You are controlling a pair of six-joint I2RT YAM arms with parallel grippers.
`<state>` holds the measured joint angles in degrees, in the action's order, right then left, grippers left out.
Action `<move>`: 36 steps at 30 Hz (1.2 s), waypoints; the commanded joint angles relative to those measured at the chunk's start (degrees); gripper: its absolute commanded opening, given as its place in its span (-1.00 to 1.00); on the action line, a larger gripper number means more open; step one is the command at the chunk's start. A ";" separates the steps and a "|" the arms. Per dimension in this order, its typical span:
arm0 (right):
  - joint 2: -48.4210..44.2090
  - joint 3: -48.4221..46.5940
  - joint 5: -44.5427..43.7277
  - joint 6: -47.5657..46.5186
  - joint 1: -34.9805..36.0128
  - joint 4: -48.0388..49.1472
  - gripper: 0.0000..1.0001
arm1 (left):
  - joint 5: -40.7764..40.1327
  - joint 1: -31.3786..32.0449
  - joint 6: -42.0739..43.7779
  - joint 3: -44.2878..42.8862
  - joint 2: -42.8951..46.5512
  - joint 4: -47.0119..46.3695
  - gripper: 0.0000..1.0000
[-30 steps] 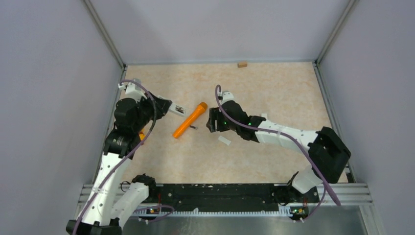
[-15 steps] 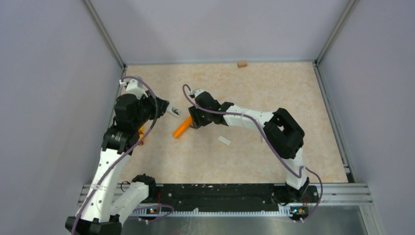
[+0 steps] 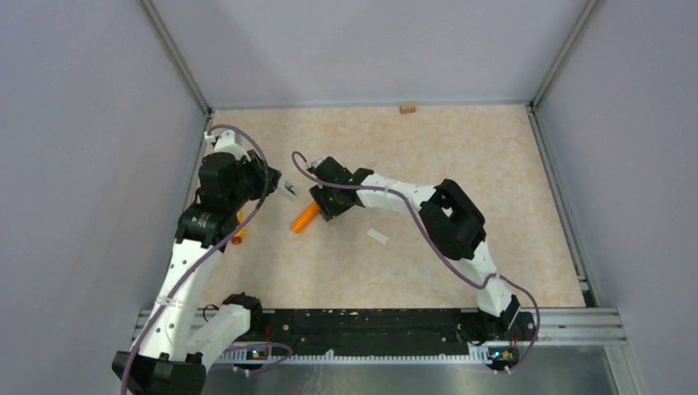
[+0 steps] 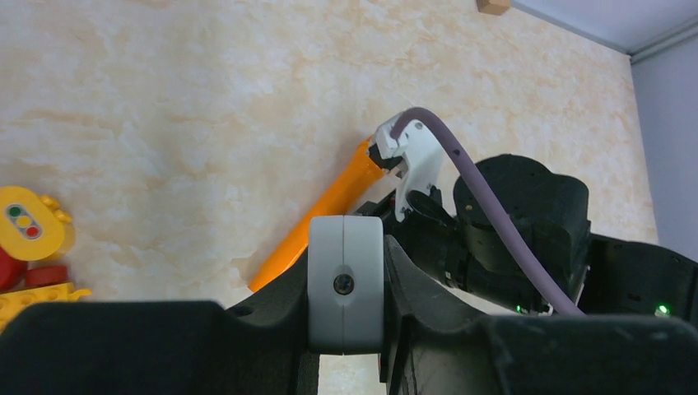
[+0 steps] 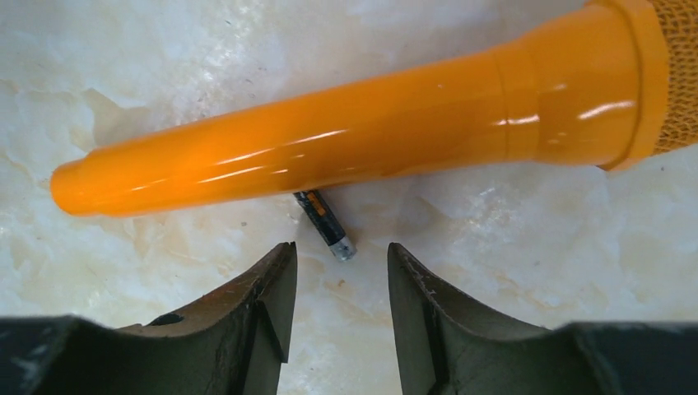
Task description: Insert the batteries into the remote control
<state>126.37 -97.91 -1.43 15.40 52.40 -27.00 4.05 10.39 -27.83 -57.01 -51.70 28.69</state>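
My left gripper [image 4: 346, 276] is shut on the remote control [image 4: 346, 284], a pale grey slab seen end-on between the black fingers; from above the remote control [image 3: 290, 188] pokes out to the right. One of the batteries [image 5: 326, 225], thin and dark with a silver tip, lies on the table against an orange torch-like tube [image 5: 370, 132]. My right gripper [image 5: 342, 251] stands open just short of the battery's tip, nothing between its fingers. In the top view the right gripper [image 3: 323, 206] hangs over the tube's [image 3: 304, 219] upper end. No other batteries show.
A small white flat piece [image 3: 378, 236] lies right of the tube. Yellow and red toy bricks [image 4: 29, 226] sit by the left wall, under the left arm. A wooden block [image 3: 407, 108] rests at the back edge. The two wrists are close together.
My right arm has swung left from beside the tube to over its upper end, and its jaws have narrowed somewhat. The left gripper has drawn slightly left with the remote control.
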 commanded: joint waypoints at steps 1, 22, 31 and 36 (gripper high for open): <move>2.10 -4.66 -1.14 -1.63 2.12 -2.66 -0.11 | -9.05 -0.59 -0.01 -3.26 1.76 0.74 -1.00; 4.43 -10.79 -9.45 -3.04 4.79 -11.54 -1.00 | -9.54 -1.16 0.52 -3.18 3.04 1.14 -1.00; -22.48 15.78 -6.23 -1.49 4.67 4.01 -1.00 | 5.70 -1.16 -1.29 -0.10 1.53 -3.30 -1.00; -41.09 33.55 -1.09 -6.89 4.70 24.16 -1.00 | 13.30 -1.24 -2.73 2.15 0.03 -6.10 -1.00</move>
<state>98.10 -71.37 -6.48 12.49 56.69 -21.21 9.15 9.47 -28.97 -56.34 -50.81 27.99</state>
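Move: My right hand's open fingers hang close over the table beside the battery, whose middle is about 2 cm to their left, 1 cm or less below them and neither ahead nor back. The orange microphone overhangs it, its middle some 4 cm ahead and 3 cm left of my fingers. The white cover lies about 13 cm right and 6 cm back. From my left hand the battery is roughly 9 cm right, 1 cm ahead and 23 cm down. My right hand eases about 2 cm left, settling slightly lower, and shuts its fingers around the battery beside the microphone. It then lifts roughly 8 cm while swinging about as far right and some 6 cm back, away from the microphone and towards the cover. My left hand keeps hold of the remote control, goes 4 cm left with a slight counter-clockwise turn, waits, then comes back right about 5 cm. ##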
